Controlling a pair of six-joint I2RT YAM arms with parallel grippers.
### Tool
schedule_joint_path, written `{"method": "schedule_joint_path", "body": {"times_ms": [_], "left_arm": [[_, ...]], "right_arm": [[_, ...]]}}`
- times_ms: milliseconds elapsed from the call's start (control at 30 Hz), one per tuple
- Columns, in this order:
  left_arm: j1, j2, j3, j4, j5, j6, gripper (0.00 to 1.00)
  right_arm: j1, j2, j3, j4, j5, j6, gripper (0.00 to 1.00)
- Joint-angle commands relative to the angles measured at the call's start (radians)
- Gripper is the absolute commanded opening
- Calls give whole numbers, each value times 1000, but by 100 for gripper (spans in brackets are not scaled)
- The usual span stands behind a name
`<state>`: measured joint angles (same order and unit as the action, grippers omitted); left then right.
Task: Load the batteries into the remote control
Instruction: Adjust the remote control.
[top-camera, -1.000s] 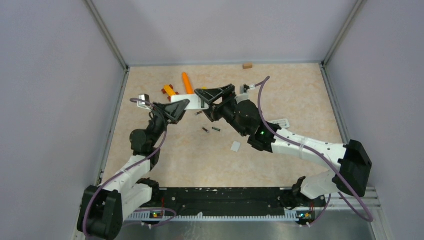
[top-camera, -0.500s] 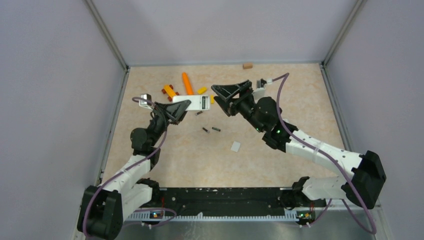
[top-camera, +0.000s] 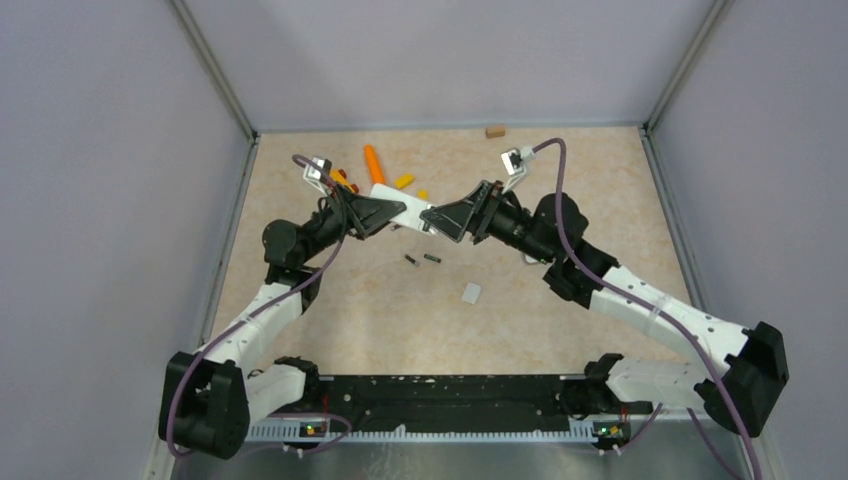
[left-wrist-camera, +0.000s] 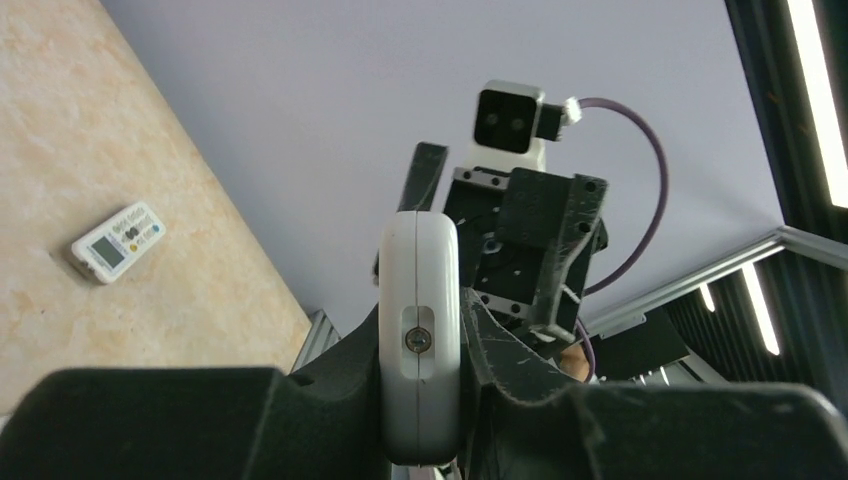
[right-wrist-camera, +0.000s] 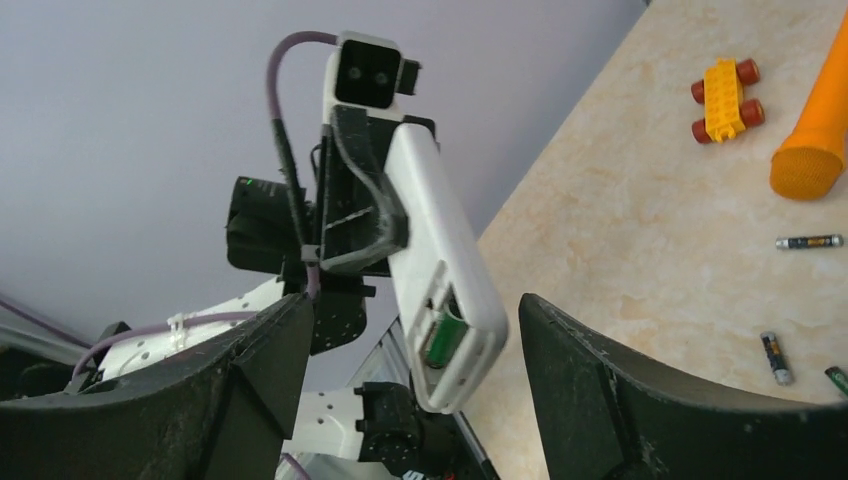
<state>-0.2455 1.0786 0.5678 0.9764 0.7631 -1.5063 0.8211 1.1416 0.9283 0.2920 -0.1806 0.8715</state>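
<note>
My left gripper (top-camera: 385, 212) is shut on the white remote control (top-camera: 410, 205) and holds it above the table. In the left wrist view the remote (left-wrist-camera: 419, 300) stands edge-on, clamped in the left gripper (left-wrist-camera: 420, 400). My right gripper (top-camera: 440, 215) is open, its jaws on either side of the remote's free end without touching it. The right wrist view shows the remote (right-wrist-camera: 440, 250) with its compartment open and something green (right-wrist-camera: 443, 340) inside, between the fingers of the right gripper (right-wrist-camera: 415, 305). Three batteries (top-camera: 410, 260) (top-camera: 432, 259) lie on the table below. Three batteries (right-wrist-camera: 810, 241) (right-wrist-camera: 773, 357) (right-wrist-camera: 836, 375) show in the right wrist view.
A small white cover (top-camera: 470, 292) lies near the middle of the table. An orange stick (top-camera: 373, 163), yellow pieces (top-camera: 403, 181) and a brown block (top-camera: 494, 130) sit at the back. A yellow toy car (right-wrist-camera: 724, 86) and a second small remote (left-wrist-camera: 117, 241) lie on the table.
My left arm has carried the remote slightly right. The right gripper, which had pulled away to the right, has swung back around the remote's end with its jaws a little wider.
</note>
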Motion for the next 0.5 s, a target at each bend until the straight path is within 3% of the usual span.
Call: {"method": "schedule_joint_path", "body": {"times_ms": [0, 67, 467], "left_arm": [[-1, 11, 50, 36, 106, 43, 0], [-1, 15, 58, 38, 136, 51, 0], [-1, 7, 90, 26, 195, 43, 0]], "right_arm": [[-2, -72, -23, 44, -48, -126, 78], [-3, -85, -28, 37, -68, -146, 76], [-5, -76, -25, 39, -120, -151, 33]]}}
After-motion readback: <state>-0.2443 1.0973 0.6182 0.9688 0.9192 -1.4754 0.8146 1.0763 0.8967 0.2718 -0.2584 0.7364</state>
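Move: My left hand still grips the remote control, its middle only about 1 cm to the right of my finger pads. From my right hand that middle lies some 5 cm left and 2 cm ahead, at the same height; the remote's near end, with its open battery bay, is already between my spread fingers. On the table roughly 30 cm beneath my right hand, the green battery is straight below, a dark battery 5 cm left, and the battery cover 9 cm back and 10 cm right. I bring my right fingers in around the battery-bay end of the remote, roughly halving their gap. Meanwhile both hands draw back together about 2 cm and slip a little to the right. My left hand keeps its hold and turns slightly clockwise; my right wrist tips its fingers up by some 7 degrees. ##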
